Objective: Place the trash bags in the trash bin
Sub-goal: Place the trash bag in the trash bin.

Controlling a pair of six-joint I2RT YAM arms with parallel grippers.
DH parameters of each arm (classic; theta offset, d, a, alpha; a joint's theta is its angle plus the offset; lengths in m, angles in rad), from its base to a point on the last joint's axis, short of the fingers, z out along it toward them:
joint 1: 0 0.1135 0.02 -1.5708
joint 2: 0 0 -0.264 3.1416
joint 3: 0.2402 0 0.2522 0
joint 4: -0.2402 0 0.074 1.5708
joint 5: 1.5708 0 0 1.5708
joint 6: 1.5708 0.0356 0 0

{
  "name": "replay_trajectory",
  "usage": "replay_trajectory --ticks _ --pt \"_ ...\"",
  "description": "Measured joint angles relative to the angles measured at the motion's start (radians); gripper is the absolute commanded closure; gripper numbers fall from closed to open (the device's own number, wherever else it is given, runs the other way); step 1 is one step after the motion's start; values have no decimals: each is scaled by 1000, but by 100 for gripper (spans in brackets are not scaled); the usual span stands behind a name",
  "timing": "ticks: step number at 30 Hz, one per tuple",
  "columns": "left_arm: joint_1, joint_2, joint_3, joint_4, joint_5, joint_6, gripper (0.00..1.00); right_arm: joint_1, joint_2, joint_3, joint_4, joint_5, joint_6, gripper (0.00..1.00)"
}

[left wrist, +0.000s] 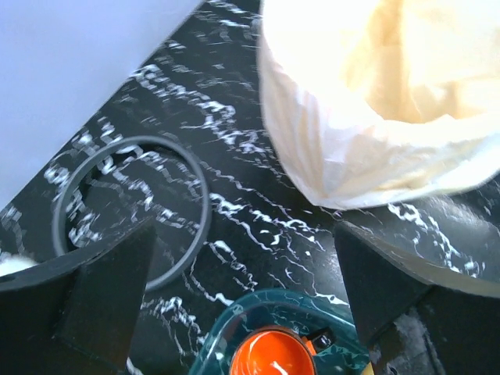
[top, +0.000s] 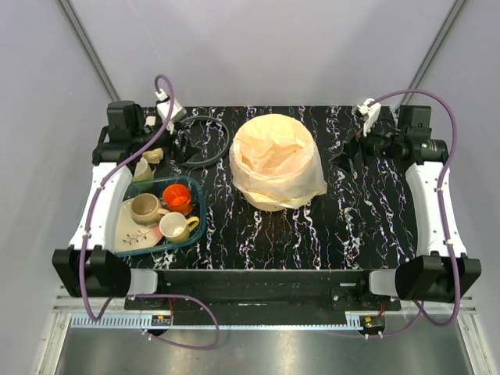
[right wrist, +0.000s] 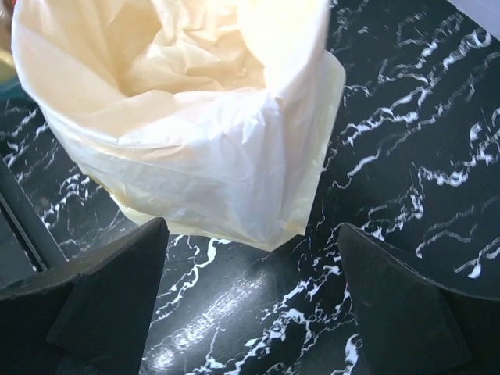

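A translucent pale-yellow trash bag (top: 277, 160) is draped over and into a round bin-shaped form at the table's middle, covering its sides to the table. None of the bin's own surface shows. The bag also shows in the left wrist view (left wrist: 367, 117) and the right wrist view (right wrist: 195, 148). A dark grey ring (top: 224, 134) lies flat on the table left of the bag (left wrist: 205, 205). My left gripper (top: 183, 146) (left wrist: 244, 234) is open and empty, left of the bag. My right gripper (top: 348, 152) (right wrist: 251, 226) is open and empty, right of the bag.
A teal dish tray (top: 200, 212) at the front left holds an orange cup (top: 178, 197), a beige cup (top: 146, 207), a yellow mug (top: 176, 226) and a plate. Its rim (left wrist: 234, 312) and the orange cup (left wrist: 273, 355) lie just below my left gripper.
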Motion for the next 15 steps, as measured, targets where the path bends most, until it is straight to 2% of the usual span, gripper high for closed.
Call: replay_trajectory --ticks 4,7,9,12,15 --pt "-10 99 6 -68 160 193 10 17 67 17 -44 -66 -154 0" --pt "-48 219 47 -130 219 311 13 31 140 16 -71 -90 -258 1" --pt "-85 302 90 -159 236 367 21 49 175 -6 -62 -88 -311 5" --pt "-140 385 137 -188 254 408 34 92 189 -62 -23 -80 -348 34" --pt "-180 425 165 -197 274 431 40 130 203 -77 13 -64 -361 47"
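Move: The trash bag, draped over the bin, has its middle some 23 cm to the left hand's right, about 1 cm farther out and 12 cm lower. From the left hand, the grey ring lies about 13 cm ahead and 1 cm left, 24 cm down; the orange cup is 7 cm back, 6 cm left, 20 cm down. From the right hand the bag is about 17 cm left, 3 cm ahead and 11 cm below. Both hands sink about 9 cm and close in on the bag's opposite sides, turning inward, fingers partly closing. ##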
